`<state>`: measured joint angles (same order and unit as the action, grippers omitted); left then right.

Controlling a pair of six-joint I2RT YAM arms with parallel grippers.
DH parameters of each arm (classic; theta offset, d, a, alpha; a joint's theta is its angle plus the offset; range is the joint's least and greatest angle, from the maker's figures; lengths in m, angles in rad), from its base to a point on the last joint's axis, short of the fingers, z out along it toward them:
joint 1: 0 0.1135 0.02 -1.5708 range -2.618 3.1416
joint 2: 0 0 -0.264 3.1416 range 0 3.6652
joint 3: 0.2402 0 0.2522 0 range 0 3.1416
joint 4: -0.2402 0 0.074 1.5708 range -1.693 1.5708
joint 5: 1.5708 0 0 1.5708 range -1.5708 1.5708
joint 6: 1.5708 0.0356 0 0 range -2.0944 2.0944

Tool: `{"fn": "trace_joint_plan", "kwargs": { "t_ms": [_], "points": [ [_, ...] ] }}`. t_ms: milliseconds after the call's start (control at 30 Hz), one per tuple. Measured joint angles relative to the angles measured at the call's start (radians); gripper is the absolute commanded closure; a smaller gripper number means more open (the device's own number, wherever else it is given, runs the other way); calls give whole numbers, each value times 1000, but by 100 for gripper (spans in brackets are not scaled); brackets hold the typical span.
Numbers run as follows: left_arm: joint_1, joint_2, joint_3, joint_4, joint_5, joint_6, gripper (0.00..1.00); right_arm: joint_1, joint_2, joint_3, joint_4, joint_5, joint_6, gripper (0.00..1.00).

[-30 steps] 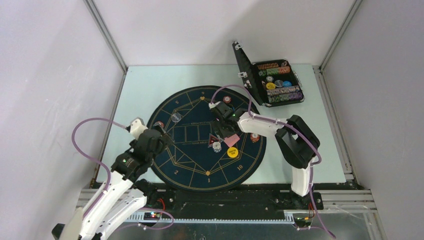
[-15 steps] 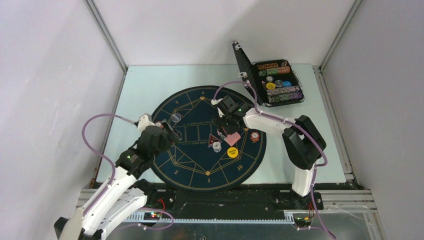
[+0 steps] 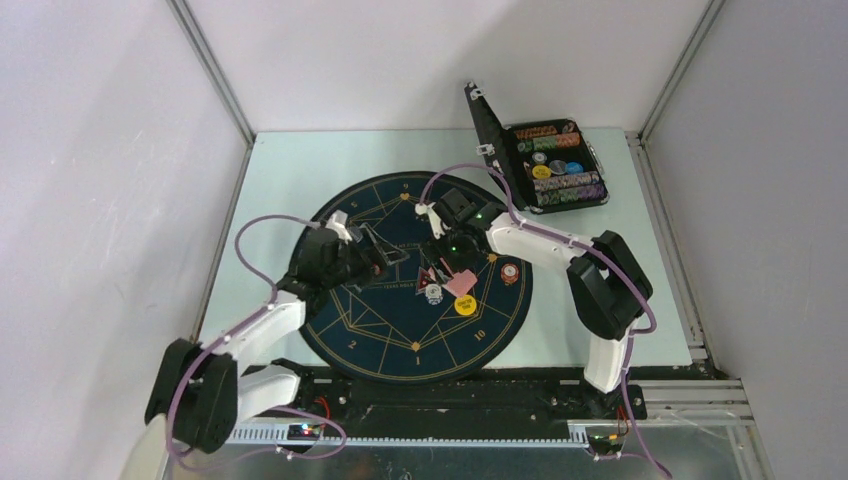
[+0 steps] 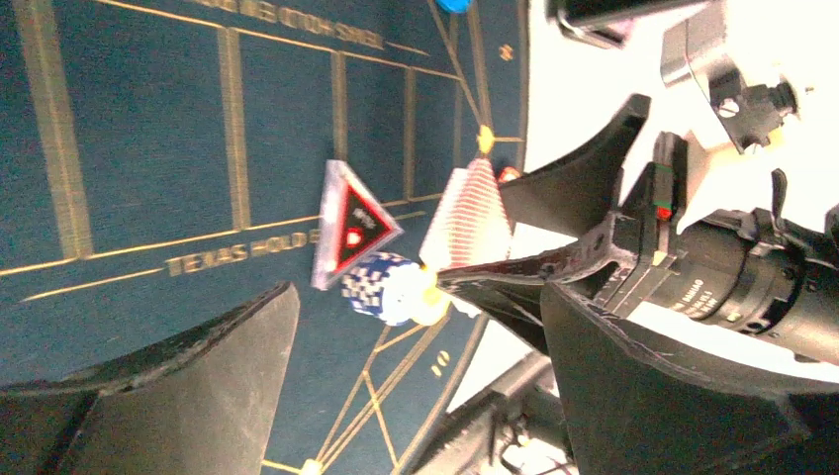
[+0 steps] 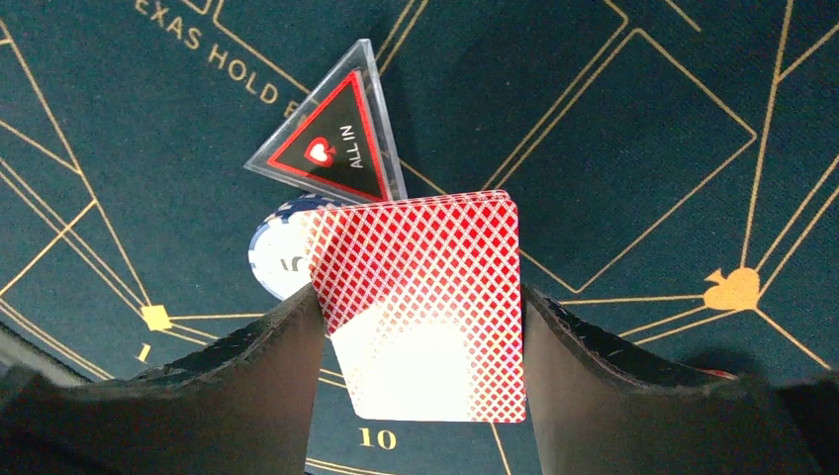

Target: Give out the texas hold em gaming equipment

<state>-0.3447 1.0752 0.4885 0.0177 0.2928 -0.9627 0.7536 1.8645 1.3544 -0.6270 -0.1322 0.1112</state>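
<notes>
My right gripper (image 5: 423, 297) is shut on a stack of red-backed cards (image 5: 425, 247), one finger on each long edge, just above the mat. In the top view the right gripper (image 3: 447, 262) is at mid mat with the cards (image 3: 462, 282) beside it. A clear triangular "ALL IN" marker (image 5: 331, 139) and a blue-and-white disc (image 5: 277, 259) lie just beyond the cards. My left gripper (image 3: 385, 262) is open and empty, left of them. In the left wrist view its jaws (image 4: 418, 302) face the marker (image 4: 348, 223), the disc (image 4: 381, 287) and the cards (image 4: 467, 213).
A yellow disc (image 3: 465, 305) and an orange-red disc (image 3: 510, 272) lie on the round dark-blue mat (image 3: 400, 335). The black hinged case (image 3: 560, 168) stands open at the back right, filled with discs. The two grippers are close together over the mat's middle.
My left arm has swung right and forward across the mat, toward the marker and the right gripper. The right gripper has stayed near the mat's centre with the cards.
</notes>
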Motion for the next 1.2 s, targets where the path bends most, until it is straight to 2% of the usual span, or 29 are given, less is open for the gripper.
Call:
{"fn": "trace_joint_plan", "kwargs": {
  "t_ms": [133, 367, 1033, 1200],
  "points": [
    [0, 100, -50, 219, 142, -66, 2, 5, -5, 15, -21, -24, -12, 100],
    [0, 189, -89, 404, 264, -143, 2, 18, -33, 36, -61, -60, -15, 100],
    [-20, 313, -154, 678, 371, -296, 2, 68, -58, 153, -173, -127, -26, 100],
    [-55, 371, -169, 768, 386, -346, 13, 71, -59, 161, -175, -135, -26, 100]
  ]
}}
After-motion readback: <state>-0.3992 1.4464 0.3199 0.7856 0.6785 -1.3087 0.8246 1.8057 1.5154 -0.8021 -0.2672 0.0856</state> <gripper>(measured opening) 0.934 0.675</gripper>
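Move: The card deck is already pinched in the right fingers, about 14 cm to the right of the left gripper, roughly level with it fore and aft and 6 cm lower. From the left gripper, the all-in triangle lies about 7 cm right and 3 cm ahead, the blue-white chips 9 cm right and straight across, and the yellow chip 16 cm right and 3 cm back, all some 10 cm below. For the right hand, the open left gripper is about 14 cm left, 6 cm up and 1 cm back. Bring the left gripper about 7 cm to the right and a little back towards the deck, turning the downward-slanting fingers flatter and more to the right, jaws wide open one above the other around the deck's near edge. Meanwhile raise the right hand some 6.5 cm, easing back and left, keeping its pinch on the deck to meet them. ##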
